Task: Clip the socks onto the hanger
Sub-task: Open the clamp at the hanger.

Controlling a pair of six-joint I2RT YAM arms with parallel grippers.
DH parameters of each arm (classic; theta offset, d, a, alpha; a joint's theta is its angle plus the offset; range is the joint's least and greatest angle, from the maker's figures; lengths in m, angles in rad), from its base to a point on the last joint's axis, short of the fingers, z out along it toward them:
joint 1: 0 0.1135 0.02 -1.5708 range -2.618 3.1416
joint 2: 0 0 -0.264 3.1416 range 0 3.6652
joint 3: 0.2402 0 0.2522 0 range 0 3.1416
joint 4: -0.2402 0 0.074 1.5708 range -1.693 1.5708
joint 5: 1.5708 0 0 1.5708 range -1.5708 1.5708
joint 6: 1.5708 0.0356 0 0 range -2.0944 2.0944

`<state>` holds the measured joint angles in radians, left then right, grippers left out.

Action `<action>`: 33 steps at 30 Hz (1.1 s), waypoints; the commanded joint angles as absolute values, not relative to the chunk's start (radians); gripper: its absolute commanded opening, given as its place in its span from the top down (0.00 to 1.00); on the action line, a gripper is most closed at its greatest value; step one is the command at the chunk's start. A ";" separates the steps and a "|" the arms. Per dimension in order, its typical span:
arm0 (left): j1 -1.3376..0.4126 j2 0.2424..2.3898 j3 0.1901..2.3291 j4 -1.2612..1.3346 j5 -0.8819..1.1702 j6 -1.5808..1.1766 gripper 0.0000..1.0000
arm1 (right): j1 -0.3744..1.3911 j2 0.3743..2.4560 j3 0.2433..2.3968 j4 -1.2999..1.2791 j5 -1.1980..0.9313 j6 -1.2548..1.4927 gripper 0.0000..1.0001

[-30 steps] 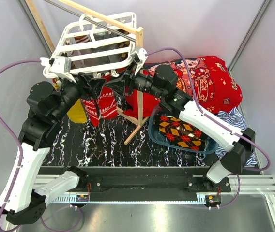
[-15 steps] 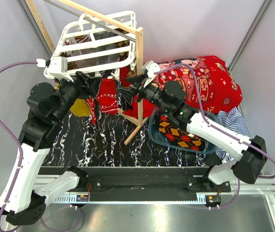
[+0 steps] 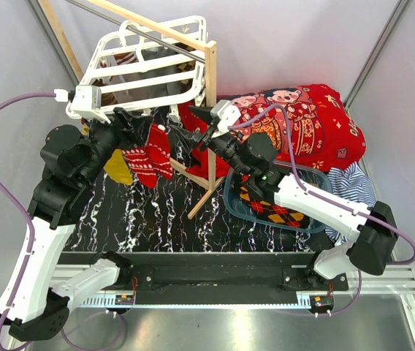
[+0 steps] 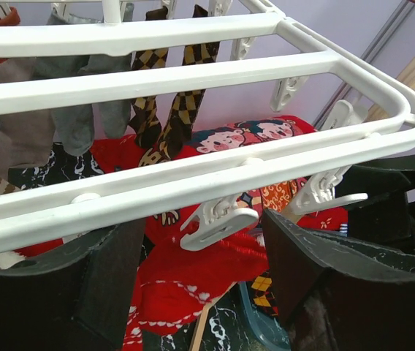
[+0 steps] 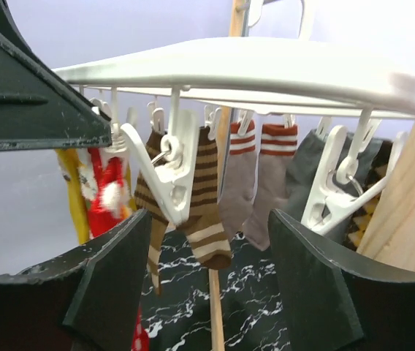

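Note:
The white hanger hangs tilted from the wooden rack at the back left, with several socks clipped under it. A red sock with white marks dangles from its near edge, with a mustard sock beside it. My left gripper is open just under the frame. In the left wrist view its jaws straddle a white clip without touching it, and the red sock hangs below. My right gripper is open and empty, right of the red sock. It faces a clip and a brown striped sock.
A wooden post of the rack stands between the hanger and my right arm. A blue basket at right holds argyle socks. A red cartoon blanket and a blue-white striped cloth lie behind it.
My right gripper has opened, let go of the red sock and drawn back to the right. The sock now hangs from the clip and has swung. My left gripper has barely moved.

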<state>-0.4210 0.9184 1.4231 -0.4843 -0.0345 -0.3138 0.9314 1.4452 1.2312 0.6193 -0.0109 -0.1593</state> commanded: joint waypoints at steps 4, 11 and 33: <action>-0.422 0.907 1.430 -0.460 -0.058 -0.304 0.31 | 0.936 1.483 1.318 0.678 0.006 -0.212 0.27; -0.422 0.908 1.430 -0.460 -0.055 -0.307 0.31 | 0.937 1.503 1.364 0.680 -0.032 -0.199 0.34; -0.422 0.907 1.430 -0.460 -0.046 -0.316 0.31 | 1.009 1.546 1.307 0.842 0.233 -0.282 0.53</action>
<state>-0.4210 0.9180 1.4231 -0.4847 -0.0376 -0.3141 0.9970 1.5463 1.3144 0.7422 0.1474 -0.2539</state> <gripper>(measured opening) 0.689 0.493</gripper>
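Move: The white clip at the near right corner of the hanger hangs roughly 1 cm ahead of the right hand, 2 cm to its left and 3 cm above. From the same hand, an empty clip farther along the hanger's right end is about 7 cm ahead, 3 cm right and 3 cm up; the wooden post stands some 6 cm ahead and 6 cm right. The red sock hangs about 2 cm back, 7 cm left and 7 cm down. From the left hand, the near clip is about 2 cm ahead, 8 cm right and 1 cm up. Upwards and to the left, the right hand eases about 2.5 cm in all towards the near clip, bringing its two fingers up on either side of the clip's handles. Late on, the hand swings some 5 to 10 degrees clockwise while the fingers narrow from wide open to about half, around the clip but not yet shut. ##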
